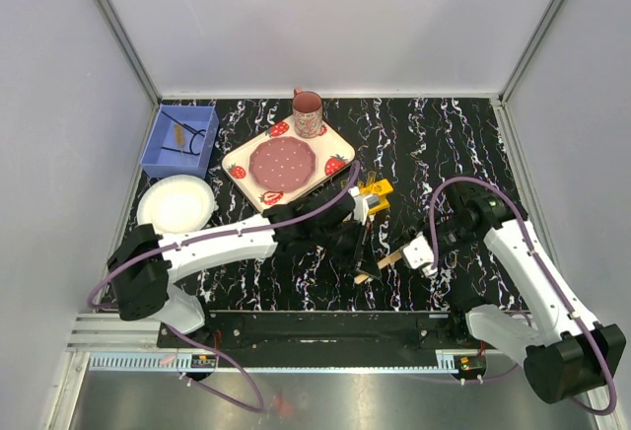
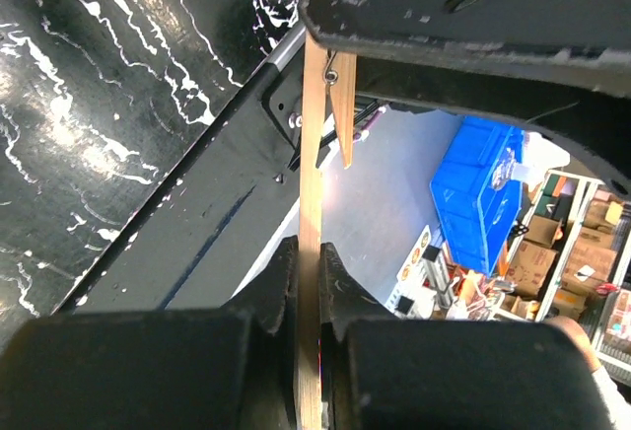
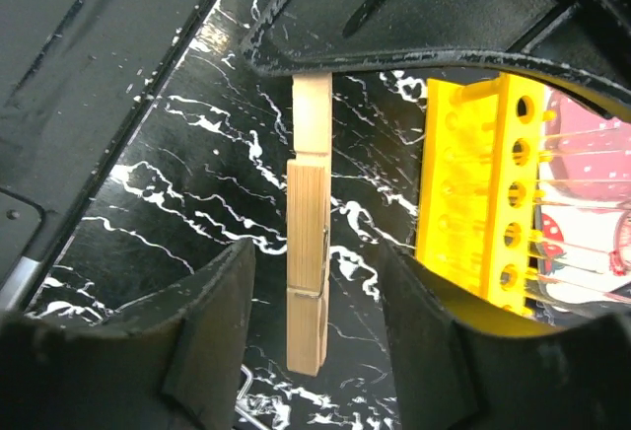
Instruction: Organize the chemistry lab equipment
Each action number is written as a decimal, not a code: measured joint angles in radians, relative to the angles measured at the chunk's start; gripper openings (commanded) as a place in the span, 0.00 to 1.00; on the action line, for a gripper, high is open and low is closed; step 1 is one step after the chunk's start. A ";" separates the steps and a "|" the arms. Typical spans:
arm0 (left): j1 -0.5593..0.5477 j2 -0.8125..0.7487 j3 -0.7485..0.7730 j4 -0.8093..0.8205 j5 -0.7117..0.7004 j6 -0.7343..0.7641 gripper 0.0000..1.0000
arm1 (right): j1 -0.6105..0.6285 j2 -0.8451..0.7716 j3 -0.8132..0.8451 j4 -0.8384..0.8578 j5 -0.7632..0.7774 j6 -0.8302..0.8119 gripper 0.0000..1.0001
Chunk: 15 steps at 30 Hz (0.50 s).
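My left gripper (image 1: 363,249) (image 2: 309,252) is shut on a wooden clothespin-style tube holder (image 1: 382,263) (image 2: 312,154) and holds it edge-on above the table's near edge. My right gripper (image 1: 418,253) (image 3: 315,262) is open, its fingers either side of the holder's free end (image 3: 308,252) without touching it. The yellow test-tube rack (image 1: 374,195) (image 3: 471,183) lies on its side just behind the grippers. The left gripper's body fills the top of the right wrist view.
A strawberry-patterned plate (image 1: 288,161) and pink mug (image 1: 307,112) stand behind the rack. A blue bin (image 1: 180,141) sits at the back left with a white paper plate (image 1: 175,203) in front of it. A thin bent wire (image 3: 245,383) lies below the right fingers.
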 measured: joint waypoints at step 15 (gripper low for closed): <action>0.245 -0.597 -0.014 -0.453 -0.407 0.377 0.00 | -0.003 -0.146 0.092 0.279 -0.036 0.926 0.92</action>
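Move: My left hand, gripping the wooden clamp's handle, has the blue bin about 42 cm to its left and 28 cm ahead, some 9 cm lower. The yellow rack stands 13 cm ahead and 4 cm left; the strawberry tray is 18 cm left and 23 cm ahead, the white plate 43 cm left and 14 cm ahead, all roughly 10 cm below. From my right hand, the clamp's middle is about 4 cm left and 1 cm back. I carry the clamp off with my left hand, fingers kept shut on its handle, sweeping about 18 cm left, rising some 8 cm and curving forward late towards the blue bin while the wrist rolls and swings counter-clockwise. My right hand, its fingers already loose around the clamp's head, opens wide, backs up about 7 cm and turns some 30 degrees clockwise. ##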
